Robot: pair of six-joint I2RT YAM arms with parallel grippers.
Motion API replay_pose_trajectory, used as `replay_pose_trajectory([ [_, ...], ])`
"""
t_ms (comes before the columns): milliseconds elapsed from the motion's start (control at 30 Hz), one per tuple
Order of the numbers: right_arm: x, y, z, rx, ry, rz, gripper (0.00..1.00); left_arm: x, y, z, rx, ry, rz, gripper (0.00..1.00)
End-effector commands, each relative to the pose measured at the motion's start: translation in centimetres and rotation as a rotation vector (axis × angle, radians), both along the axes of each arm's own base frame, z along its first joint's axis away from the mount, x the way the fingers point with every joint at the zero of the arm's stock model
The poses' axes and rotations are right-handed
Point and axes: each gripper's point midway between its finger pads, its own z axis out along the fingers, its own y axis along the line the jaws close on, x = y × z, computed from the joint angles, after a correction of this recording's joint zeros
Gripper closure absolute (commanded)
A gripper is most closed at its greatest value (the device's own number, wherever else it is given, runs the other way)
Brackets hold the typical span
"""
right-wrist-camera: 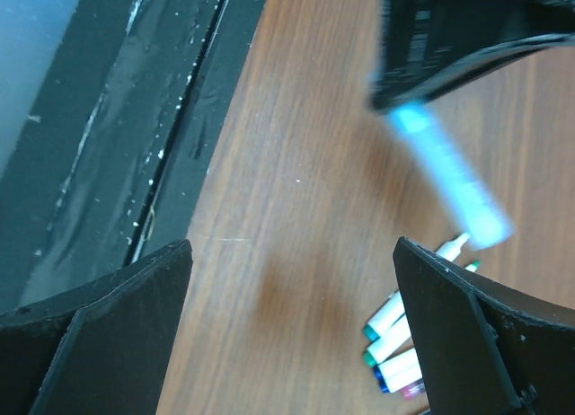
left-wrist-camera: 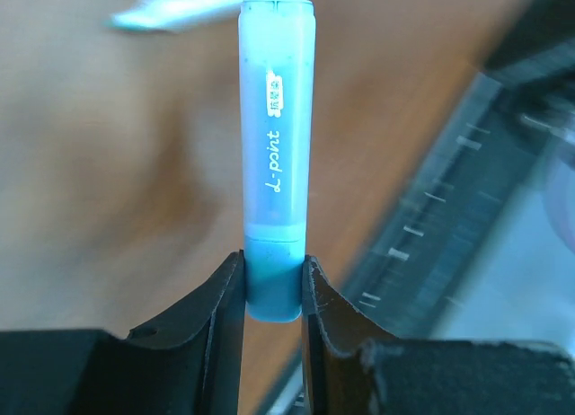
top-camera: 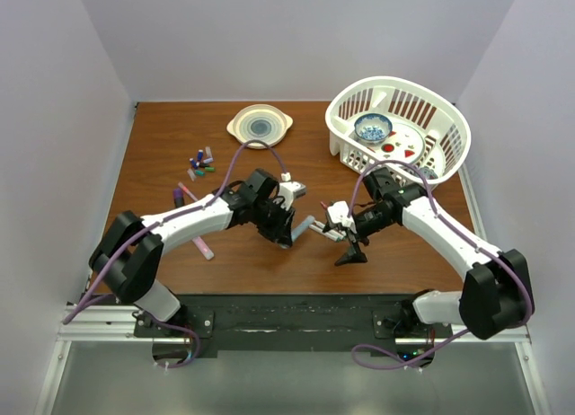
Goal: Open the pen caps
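Observation:
My left gripper (left-wrist-camera: 273, 294) is shut on the short, darker blue end piece (left-wrist-camera: 273, 276) of a light blue pen (left-wrist-camera: 276, 128). The pen sticks straight out from the jaws, above the table. In the top view this pen (top-camera: 305, 225) points right from the left gripper (top-camera: 287, 228) towards my right gripper (top-camera: 347, 247). The right gripper (right-wrist-camera: 292, 330) stands wide open over bare wood with nothing between its fingers, and the light blue pen (right-wrist-camera: 454, 177) hangs ahead of it. Loose pen caps (top-camera: 201, 161) lie in a small heap at the back left.
Several white pens with coloured ends (right-wrist-camera: 395, 343) lie on the table by the right finger. A pink pen (top-camera: 199, 240) lies under the left arm. A white basket (top-camera: 449, 119) holding a bowl (top-camera: 372, 126) stands back right, and a plate (top-camera: 260, 125) at the back middle. The black front rail (right-wrist-camera: 108, 154) is close.

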Motion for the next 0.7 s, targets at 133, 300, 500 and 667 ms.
replay_pose_trajectory([
  [133,0.9,1.3,0.9,0.018,-0.152,0.004,0.03,-6.8,-3.5,2.7,-0.334,0.367,-0.214,1.0],
  [300,0.9,2.2,-1.2,-0.095,-0.211,0.03,0.11,-7.4,-4.3,4.6,-0.43,0.427,-0.26,1.0],
  [500,0.3,3.0,-3.1,-0.188,-0.242,0.084,0.33,-7.7,-4.3,5.0,-0.45,0.438,-0.278,1.0],
  [667,-0.5,3.6,-2.9,-0.191,-0.228,0.116,1.0,-7.5,-4.5,5.5,-0.464,0.414,-0.275,0.94],
])
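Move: The light blue pen is held near one end in the left gripper; its middle lies about 3 cm ahead, 3 cm right and 2 cm above that hand. From the open right gripper, the pen's middle is some 6 cm ahead, 9 cm left and 3 cm below. The row of markers lies on the table about 6 cm straight ahead of the right hand and 12 cm below. Bring the left gripper back about 7 cm, then up and some 4 cm right, keeping its grip while the wrist swings the fingers up and back towards the base by some 35 degrees. Meanwhile move the right gripper left and, after a small rise, down, each about 3 cm, and close its wide-open fingers around the pen's free part. ##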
